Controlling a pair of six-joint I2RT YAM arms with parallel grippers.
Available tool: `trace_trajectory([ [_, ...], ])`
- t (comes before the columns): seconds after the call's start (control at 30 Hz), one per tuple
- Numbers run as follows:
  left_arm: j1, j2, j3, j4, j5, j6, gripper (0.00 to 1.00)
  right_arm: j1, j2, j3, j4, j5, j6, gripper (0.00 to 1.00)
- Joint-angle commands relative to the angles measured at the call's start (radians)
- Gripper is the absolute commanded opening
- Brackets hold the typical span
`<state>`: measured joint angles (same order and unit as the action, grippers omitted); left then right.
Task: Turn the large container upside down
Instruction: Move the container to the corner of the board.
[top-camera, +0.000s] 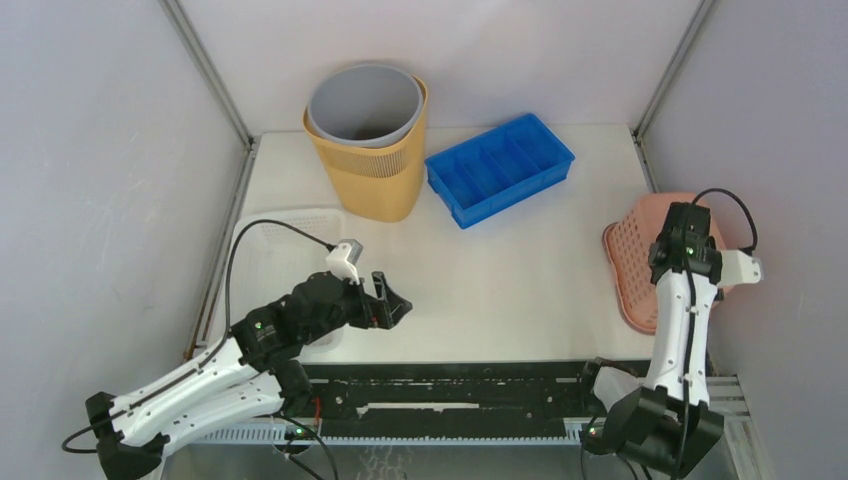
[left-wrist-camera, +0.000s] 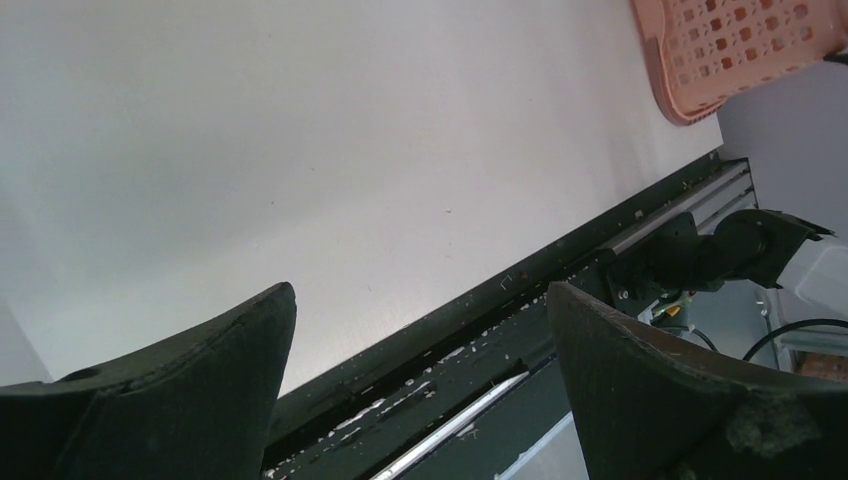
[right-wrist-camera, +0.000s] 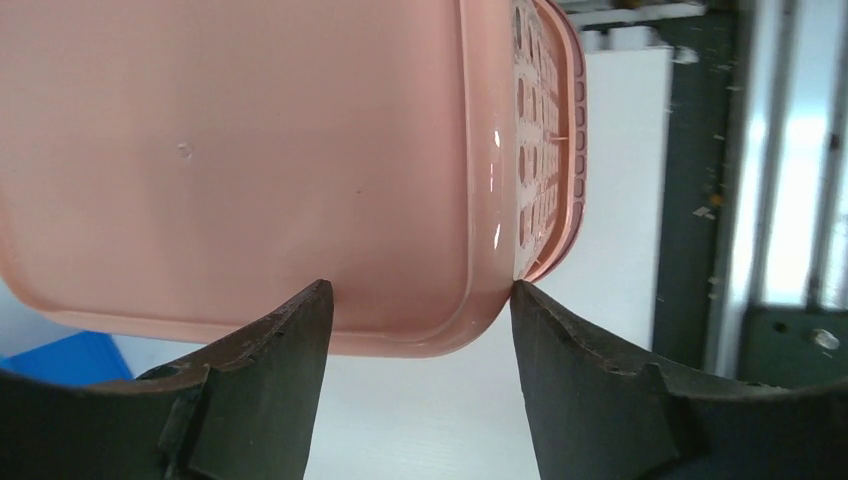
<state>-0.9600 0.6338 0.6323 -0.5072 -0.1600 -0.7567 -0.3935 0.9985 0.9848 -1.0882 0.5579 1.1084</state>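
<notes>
The large container is a pink lattice basket (top-camera: 632, 265) at the table's right edge, tipped so its smooth bottom (right-wrist-camera: 240, 150) faces the right wrist camera. Its perforated wall (right-wrist-camera: 535, 130) and rim are to the right of the bottom. My right gripper (right-wrist-camera: 420, 285) hangs over the basket, jaws apart, one fingertip (right-wrist-camera: 310, 310) in front of the bottom and the other at the bottom's corner by the wall. My left gripper (top-camera: 395, 300) hovers wide open over the bare table near the front, holding nothing. The left wrist view shows the basket (left-wrist-camera: 740, 45) far off.
A grey bin (top-camera: 363, 103) sits nested in an orange-yellow bin (top-camera: 375, 185) at the back. A blue divided tray (top-camera: 500, 167) lies beside them. A white basket (top-camera: 285, 235) sits at the left under my left arm. A black rail (top-camera: 450, 385) runs along the near edge.
</notes>
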Motion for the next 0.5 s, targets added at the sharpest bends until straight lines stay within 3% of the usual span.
trace_trajectory([
  [0.0, -0.003, -0.008, 0.032, -0.001, -0.048, 0.006, 1.0, 0.001, 0.1, -0.009, 0.17, -0.151, -0.147, 0.71],
  [0.17, -0.002, 0.036, 0.048, -0.002, -0.078, 0.003, 1.0, 0.016, 0.228, -0.006, 0.288, -0.224, -0.203, 0.69],
  [0.47, 0.018, 0.079, 0.093, -0.038, -0.136, 0.011, 1.0, 0.107, 0.5, 0.112, 0.379, -0.219, -0.103, 0.69],
])
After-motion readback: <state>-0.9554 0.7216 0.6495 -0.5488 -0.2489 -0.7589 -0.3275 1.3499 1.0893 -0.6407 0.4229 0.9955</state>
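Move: The right gripper already has the upturned container's near-left upper corner between its part-open fingers. The container's middle lies about 7 cm ahead, 5 cm right and 8 cm below. The board's far right corner, where it is to go, is roughly 42 cm ahead and 4 cm right, down at table height. The blue bin stands some 31 cm ahead and 31 cm left. From the left hand the container is about 60 cm right and 9 cm ahead. Drive the right gripper briskly forward about 14 cm towards the far right corner of the board, keeping its fingers around the container's near-left corner and pushing the container along. Turn the hand roughly 15 degrees counter-clockwise on the way and let its tips swing up a little. Meanwhile ease the empty, open left hand down about 2 cm and slightly forward. ##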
